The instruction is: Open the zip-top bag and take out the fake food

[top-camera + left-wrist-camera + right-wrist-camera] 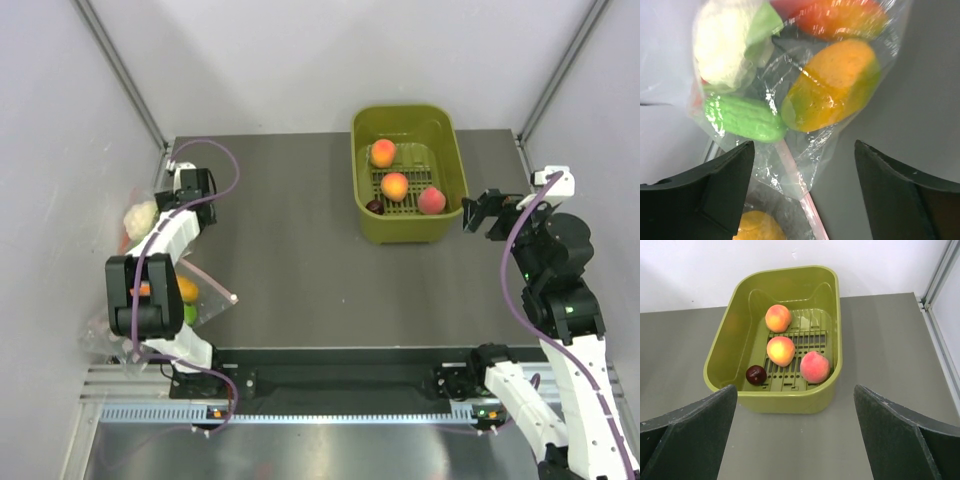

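The zip-top bag (790,70) is crinkly clear plastic and lies at the table's left edge against the wall (135,225). Inside it are a white cauliflower (722,42), a green oblong piece (742,117), a yellow-orange piece (832,85) and a glossy red piece (840,17). Its zip strip does not show clearly. My left gripper (804,150) is open and empty, just above the bag's lower corner. In the top view it (172,203) is mostly hidden under its own arm. My right gripper (485,212) is open and empty, right of the basket, and in its wrist view (795,390) faces the basket.
A second clear bag with a pale pink strip (795,170) lies partly under the first, holding a yellow piece (757,227); it also shows in the top view (205,295). A green basket (445,135) at the back holds three peaches (781,350) and a dark plum (756,374). Walls stand close on both sides.
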You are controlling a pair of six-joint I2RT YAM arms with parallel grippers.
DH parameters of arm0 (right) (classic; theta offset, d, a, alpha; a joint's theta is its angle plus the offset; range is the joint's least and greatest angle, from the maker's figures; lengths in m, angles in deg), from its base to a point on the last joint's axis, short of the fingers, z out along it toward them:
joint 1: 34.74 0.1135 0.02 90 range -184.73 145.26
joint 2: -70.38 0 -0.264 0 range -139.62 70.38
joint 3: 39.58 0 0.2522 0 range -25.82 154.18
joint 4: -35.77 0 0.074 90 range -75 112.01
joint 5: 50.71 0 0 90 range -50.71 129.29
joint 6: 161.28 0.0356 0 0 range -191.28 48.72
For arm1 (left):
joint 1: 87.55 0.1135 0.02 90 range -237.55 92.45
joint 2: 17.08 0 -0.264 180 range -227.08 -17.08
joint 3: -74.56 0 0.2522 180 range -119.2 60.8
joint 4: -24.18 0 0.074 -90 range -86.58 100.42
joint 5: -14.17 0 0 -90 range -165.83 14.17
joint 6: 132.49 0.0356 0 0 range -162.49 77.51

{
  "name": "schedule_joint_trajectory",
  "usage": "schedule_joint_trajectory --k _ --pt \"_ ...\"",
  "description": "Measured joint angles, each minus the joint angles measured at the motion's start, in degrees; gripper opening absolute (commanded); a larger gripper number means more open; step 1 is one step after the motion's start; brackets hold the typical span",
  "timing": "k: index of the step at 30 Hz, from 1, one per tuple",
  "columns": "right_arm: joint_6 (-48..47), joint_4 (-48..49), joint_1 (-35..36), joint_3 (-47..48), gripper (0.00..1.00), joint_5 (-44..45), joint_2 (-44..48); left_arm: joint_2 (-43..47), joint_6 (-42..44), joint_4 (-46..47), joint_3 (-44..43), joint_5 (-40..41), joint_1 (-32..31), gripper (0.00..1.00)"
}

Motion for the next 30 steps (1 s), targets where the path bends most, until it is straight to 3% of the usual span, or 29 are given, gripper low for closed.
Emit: schedule_joint_trajectory --k 7,8,9,10,12,16,22,30 --pt "-0.02 -0.07 0.0 0.0 1.0 -0.02 0.2 -6.86 0.63 -0.35 0.0 -0.44 0.76 0.57" --pt "-0.02 -0.07 0.0 0.0 1.0 0.0 0.22 -7.43 0.83 -0.55 0.0 -0.57 0.74 0.49" --pt "-0.02 -0.09 0.0 0.0 1.0 0.02 0.24 -7.72 0.92 -0.72 0.0 -0.79 0.74 0.32" --pt "-0.02 -0.09 0.0 0.0 1.0 0.02 0.24 -7.98 0.94 -0.94 -0.02 -1.09 0.76 0.25" --pt "-0.02 -0.11 0.0 0.0 1.0 0.07 0.24 -8.39 1.27 -1.42 -0.2 -1.9 0.76 0.13" --pt "-0.04 -0.13 0.0 0.0 1.0 0.26 0.24 -9.35 1.51 -2.19 -1.18 -4.7 0.74 0.0" --pt "-0.04 -0.17 0.0 0.0 1.0 0.74 0.22 -9.81 2.56 -4.98 -4.11 -12.22 -1.22 0.0" --pt "-0.04 -0.52 0.0 0.0 1.0 0.74 -0.37 -7.32 5.31 -8.33 -4.66 -17.9 -17.73 0.0"
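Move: From the left gripper, the near right edge of the bag holding the cauliflower lies about 6 cm straight below. Inside the bag, the mango is about 6 cm ahead and 3 cm left, the cauliflower about 3 cm ahead and 10 cm left, and the green vegetable about 8 cm left and 1 cm back, all some 5 cm lower. The second bag's zip strip is about 7 cm back, 6 cm right. From the right gripper that bag edge is roughly 50 cm left, 10 cm ahead and 29 cm below. Sink the left gripper about 6 cm, tipping the fingers a little steeper, and shut them from nearly wide open so the tips pinch the bag's near right edge. Then drag the bag right over the table towards the green basket, some 17 cm, swinging the hand about 30 degrees clockwise and keeping low with the fingers shut. ##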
